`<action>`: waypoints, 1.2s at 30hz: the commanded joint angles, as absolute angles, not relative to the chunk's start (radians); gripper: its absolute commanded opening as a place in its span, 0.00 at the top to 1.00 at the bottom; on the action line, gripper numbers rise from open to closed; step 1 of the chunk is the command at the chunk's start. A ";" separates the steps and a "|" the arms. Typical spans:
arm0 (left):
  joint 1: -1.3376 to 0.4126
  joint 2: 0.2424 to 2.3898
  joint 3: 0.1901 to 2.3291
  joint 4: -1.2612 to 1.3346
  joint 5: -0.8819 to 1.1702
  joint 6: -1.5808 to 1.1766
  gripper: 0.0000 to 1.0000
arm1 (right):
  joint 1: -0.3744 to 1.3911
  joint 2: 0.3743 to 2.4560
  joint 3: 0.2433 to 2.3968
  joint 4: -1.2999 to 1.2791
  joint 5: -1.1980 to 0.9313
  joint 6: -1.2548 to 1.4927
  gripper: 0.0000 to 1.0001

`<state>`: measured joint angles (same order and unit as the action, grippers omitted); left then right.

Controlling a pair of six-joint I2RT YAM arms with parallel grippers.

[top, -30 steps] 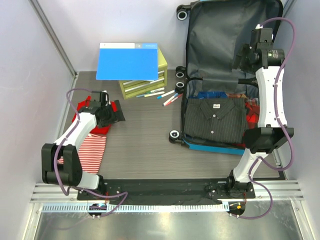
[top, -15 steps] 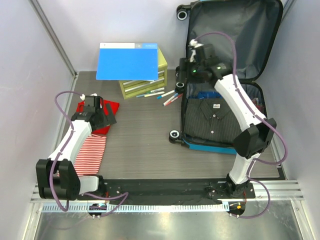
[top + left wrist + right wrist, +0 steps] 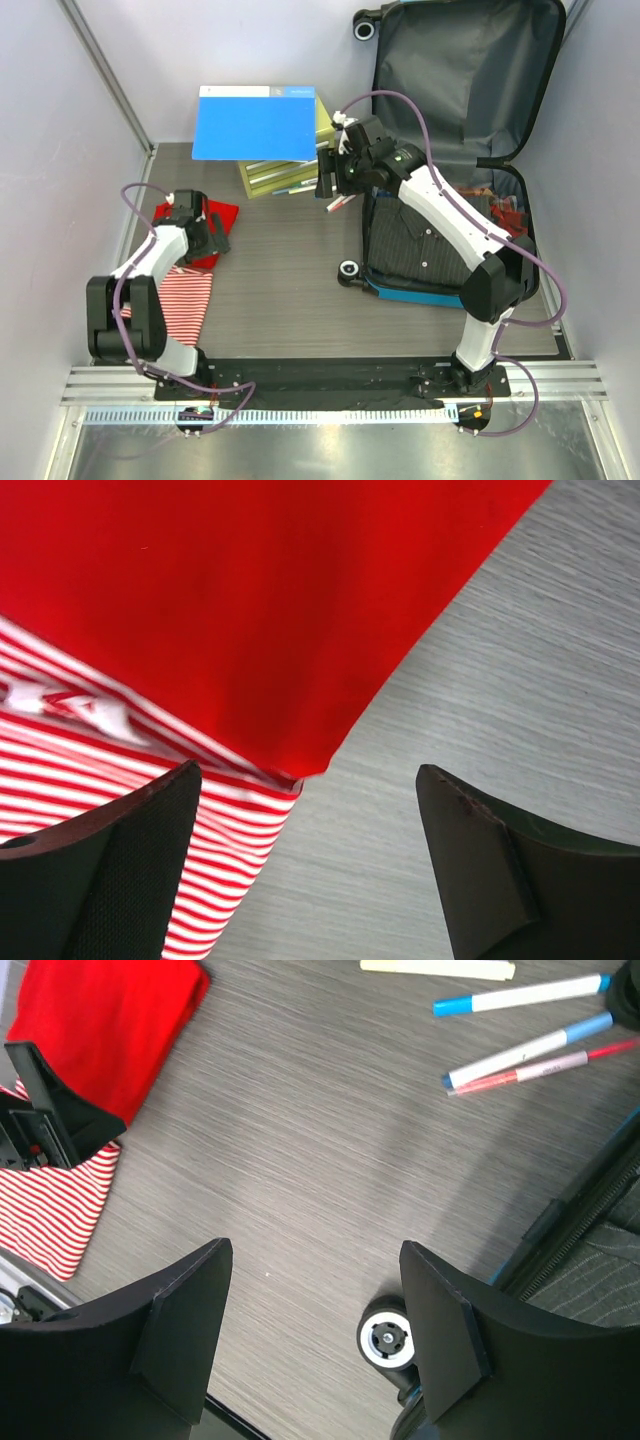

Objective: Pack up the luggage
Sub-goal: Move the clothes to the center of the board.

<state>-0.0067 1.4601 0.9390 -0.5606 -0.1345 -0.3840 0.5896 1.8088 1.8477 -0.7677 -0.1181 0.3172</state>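
Observation:
The luggage (image 3: 455,80) lies open at the right, its lid leaning on the back wall. A dark striped shirt (image 3: 425,235) is folded in its base. My right gripper (image 3: 333,178) hangs open and empty left of the luggage, above the pens (image 3: 338,195). In the right wrist view it (image 3: 315,1330) is high over bare table, beside a luggage wheel (image 3: 387,1338). My left gripper (image 3: 207,233) is open and low over the corner of a red garment (image 3: 250,600) that lies on a red-and-white striped garment (image 3: 120,770). Nothing is between its fingers (image 3: 310,850).
A flat blue folder (image 3: 255,125) rests on a yellow-green drawer box (image 3: 325,128) at the back. Several pens (image 3: 520,1045) lie between the box and the luggage. A red item (image 3: 505,215) sits in the luggage's right side. The striped garment (image 3: 180,300) reaches toward the near left edge.
My right arm has swung from the luggage lid at the back right, leftward across the luggage, to above the pens. My left gripper has shifted slightly over the red garment.

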 commanded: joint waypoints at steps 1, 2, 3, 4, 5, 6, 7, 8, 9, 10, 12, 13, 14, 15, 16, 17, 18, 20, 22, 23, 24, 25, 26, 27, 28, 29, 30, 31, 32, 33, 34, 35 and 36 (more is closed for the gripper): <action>-0.003 1.541 0.992 -0.486 -0.103 -0.379 0.15 | 0.584 1.767 1.816 -0.739 -0.110 0.313 0.27; -0.003 1.552 0.999 -0.479 -0.100 -0.377 0.16 | 0.586 1.763 1.812 -0.741 -0.110 0.311 0.27; -0.005 1.568 1.002 -0.474 -0.088 -0.374 0.16 | 0.586 1.760 1.807 -0.741 -0.109 0.311 0.27; -0.003 1.587 1.005 -0.469 -0.081 -0.371 0.19 | 0.586 1.753 1.798 -0.741 -0.109 0.310 0.27; -0.005 1.600 1.009 -0.460 -0.077 -0.368 0.20 | 0.586 1.752 1.793 -0.741 -0.107 0.311 0.27; -0.003 1.611 1.015 -0.459 -0.078 -0.361 0.22 | 0.586 1.752 1.789 -0.742 -0.106 0.311 0.27; -0.003 1.635 1.020 -0.468 -0.092 -0.359 0.25 | 0.586 1.749 1.786 -0.745 -0.107 0.311 0.27; -0.003 1.646 1.037 -0.475 -0.107 -0.360 0.28 | 0.586 1.749 1.784 -0.744 -0.109 0.310 0.27; -0.005 1.655 1.042 -0.483 -0.116 -0.360 0.31 | 0.586 1.749 1.784 -0.747 -0.109 0.310 0.27; -0.005 1.664 1.045 -0.489 -0.127 -0.359 0.32 | 0.584 1.749 1.783 -0.746 -0.109 0.310 0.27; -0.003 1.684 1.043 -0.494 -0.135 -0.359 0.40 | 0.586 1.752 1.782 -0.746 -0.107 0.307 0.27; -0.003 1.690 1.037 -0.500 -0.143 -0.360 0.43 | 0.586 1.750 1.782 -0.746 -0.107 0.305 0.27; -0.003 1.704 1.032 -0.502 -0.147 -0.362 0.46 | 0.586 1.752 1.782 -0.746 -0.109 0.305 0.27; -0.003 1.709 1.025 -0.502 -0.146 -0.364 0.51 | 0.586 1.755 1.782 -0.747 -0.109 0.304 0.27; -0.003 1.713 1.010 -0.496 -0.144 -0.365 0.53 | 0.586 1.753 1.782 -0.749 -0.109 0.302 0.27; -0.003 1.723 1.000 -0.491 -0.131 -0.365 0.55 | 0.586 1.753 1.782 -0.749 -0.106 0.301 0.27; -0.003 1.739 0.993 -0.488 -0.120 -0.365 0.61 | 0.586 1.753 1.782 -0.749 -0.101 0.296 0.27; -0.008 1.759 0.988 -0.489 -0.094 -0.364 0.68 | 0.586 1.753 1.781 -0.753 -0.086 0.285 0.26; -0.020 1.773 0.991 -0.491 -0.086 -0.361 0.80 | 0.586 1.761 1.784 -0.765 -0.066 0.272 0.26; -0.041 1.776 0.992 -0.491 -0.086 -0.356 0.83 | 0.586 1.767 1.793 -0.784 -0.066 0.267 0.26; -0.052 1.776 0.994 -0.491 -0.081 -0.357 0.89 | 0.586 1.781 1.816 -0.796 -0.072 0.262 0.27; -0.063 1.776 0.997 -0.489 -0.078 -0.357 0.92 | 0.586 1.792 1.827 -0.808 -0.077 0.258 0.26; -0.087 1.779 0.997 -0.489 -0.072 -0.362 0.95 | 0.586 1.798 1.838 -0.825 -0.080 0.249 0.26; -0.101 1.779 1.000 -0.489 -0.065 -0.367 0.99 | 0.586 1.801 1.844 -0.830 -0.081 0.245 0.26; -0.113 1.782 1.002 -0.491 -0.061 -0.371 1.00 | 0.586 1.808 1.850 -0.831 -0.083 0.242 0.26; -0.138 1.781 1.003 -0.491 -0.058 -0.379 1.00 | 0.586 1.812 1.853 -0.836 -0.083 0.238 0.27; -0.149 1.784 1.002 -0.489 -0.052 -0.394 1.00 | 0.586 1.815 1.856 -0.839 -0.084 0.239 0.27; -0.172 1.784 1.000 -0.488 -0.051 -0.400 1.00 | 0.586 1.824 1.861 -0.841 -0.089 0.239 0.26; -0.182 1.783 1.002 -0.486 -0.048 -0.406 1.00 | 0.586 1.827 1.862 -0.844 -0.092 0.239 0.26; -0.195 1.782 1.005 -0.486 -0.043 -0.417 1.00 | 0.586 1.833 1.865 -0.842 -0.097 0.242 0.26; -0.213 1.782 1.011 -0.483 -0.029 -0.423 1.00 | 0.586 1.836 1.865 -0.844 -0.100 0.244 0.26; -0.224 1.779 1.012 -0.480 -0.020 -0.431 1.00 | 0.586 1.839 1.864 -0.842 -0.103 0.248 0.26; -0.235 1.778 1.014 -0.479 -0.011 -0.440 1.00 | 0.586 1.842 1.864 -0.844 -0.103 0.256 0.26</action>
<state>-0.1749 1.7206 1.0340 -0.4644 -0.1619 -0.3782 0.5854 1.8236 1.8263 -0.8391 -0.0925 0.2604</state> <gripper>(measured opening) 0.041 0.737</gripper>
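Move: The red clothes lie in front of my left hand, their middle about 10 cm ahead, 3 cm left and 5 cm below; their near right corner lies just under my open fingers. The striped clothes are some 9 cm back and 10 cm left, at the same height. The green drawer box stands roughly 26 cm ahead and 19 cm right. From my right hand, the red clothes' middle is about 32 cm left, 4 cm ahead and 23 cm below. I sink my left hand about 4.5 cm onto the near right corner of the red clothes, easing 2 cm forward and closing the wide-open fingers until they pinch the cloth shut. Then, staying low, I drag the corner some 6 cm right and slightly forward, the wrist turning clockwise about 10 degrees. My empty right hand just lowers around 3 cm, still high above the table. ##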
